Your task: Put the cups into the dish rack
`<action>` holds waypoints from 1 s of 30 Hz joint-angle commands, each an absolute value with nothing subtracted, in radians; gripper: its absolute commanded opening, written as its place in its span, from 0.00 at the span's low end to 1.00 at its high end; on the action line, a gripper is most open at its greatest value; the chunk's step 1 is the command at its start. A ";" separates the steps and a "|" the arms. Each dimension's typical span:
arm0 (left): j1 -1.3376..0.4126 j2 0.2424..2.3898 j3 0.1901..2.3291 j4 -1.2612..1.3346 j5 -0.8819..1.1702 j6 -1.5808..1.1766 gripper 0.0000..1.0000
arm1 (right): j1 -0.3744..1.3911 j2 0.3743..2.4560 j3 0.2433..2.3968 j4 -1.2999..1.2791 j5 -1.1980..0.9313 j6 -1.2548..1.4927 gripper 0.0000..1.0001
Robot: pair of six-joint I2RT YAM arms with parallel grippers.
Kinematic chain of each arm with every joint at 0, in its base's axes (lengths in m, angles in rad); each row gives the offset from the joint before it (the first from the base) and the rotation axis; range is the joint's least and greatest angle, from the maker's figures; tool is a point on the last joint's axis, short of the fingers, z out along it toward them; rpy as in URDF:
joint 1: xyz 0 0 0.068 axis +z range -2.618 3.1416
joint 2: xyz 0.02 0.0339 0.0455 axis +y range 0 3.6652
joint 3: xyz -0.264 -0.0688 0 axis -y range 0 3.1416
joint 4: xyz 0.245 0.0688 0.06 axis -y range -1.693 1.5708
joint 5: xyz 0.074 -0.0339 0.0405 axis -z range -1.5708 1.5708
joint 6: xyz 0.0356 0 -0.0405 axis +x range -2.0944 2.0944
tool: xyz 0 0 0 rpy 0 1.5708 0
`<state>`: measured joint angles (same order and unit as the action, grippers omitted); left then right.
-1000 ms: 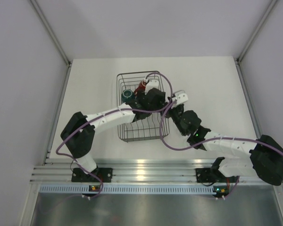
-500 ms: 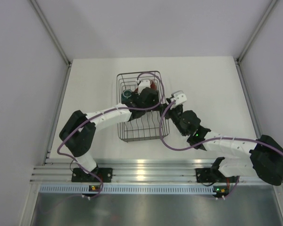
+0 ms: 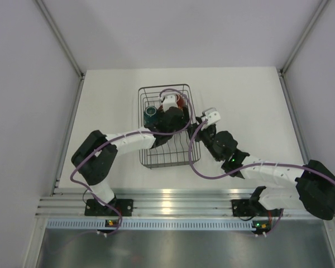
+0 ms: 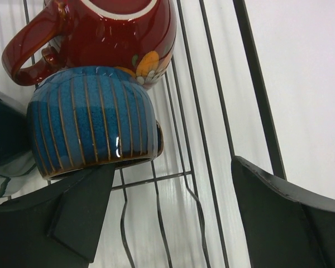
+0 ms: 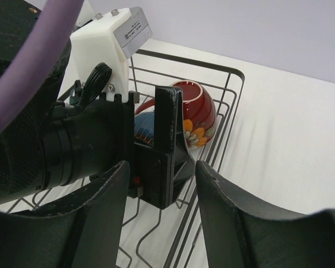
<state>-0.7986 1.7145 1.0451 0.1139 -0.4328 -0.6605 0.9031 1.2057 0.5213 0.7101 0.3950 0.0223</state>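
The dish rack (image 3: 156,159) is a dark wire basket at mid-table. A red patterned cup (image 4: 106,33) and a dark-blue ribbed cup (image 4: 92,128) lie against each other on the rack's floor at its far end. A teal mug (image 3: 151,112) stands beside them. My left gripper (image 4: 173,190) hangs open inside the rack just short of the blue cup, whose rim rests by the left finger (image 4: 78,212); nothing is between the jaws. My right gripper (image 5: 162,167) is open and empty at the rack's right rim (image 5: 229,72), facing the left gripper and the red cup (image 5: 192,109).
Upright wire prongs (image 4: 123,223) rise from the rack floor under my left gripper. Purple cables (image 3: 195,139) loop over the rack's right side between the arms. White table (image 3: 251,106) spreads to the right of the rack, and grey walls (image 3: 22,84) close in both sides.
My left arm has shifted slightly left, its wrist still over the cups. The right arm has not moved.
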 commanded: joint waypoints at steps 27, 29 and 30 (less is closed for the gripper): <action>-0.824 1.697 1.009 0.271 -0.635 -0.592 0.00 | 0.879 1.177 0.500 0.739 0.367 0.028 0.49; -0.830 1.649 0.982 0.282 -0.634 -0.575 0.00 | 0.877 1.164 0.506 0.723 0.364 0.026 0.50; -0.837 1.631 0.974 0.282 -0.634 -0.571 0.00 | 0.879 1.161 0.508 0.718 0.364 0.025 0.49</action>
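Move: The blue cup lies in the rack about 6 cm ahead of my open left hand, 4 cm to its left and 3 cm lower. The red cup stands roughly 6 cm beyond the blue one and 4 cm to its right. The green cup is some 8 cm left of the blue one, about level with it. From my right hand the blue cup is around 11 cm ahead, 9 cm left and 12 cm below. I ease my left hand about 3 cm forward and down, slightly left, to the right-hand edge of the blue cup's mouth, and close the wide-open fingers almost fully on its rim beside the handle. Keeping that pinch, I then draw back about 1.5 cm and rise a little. ##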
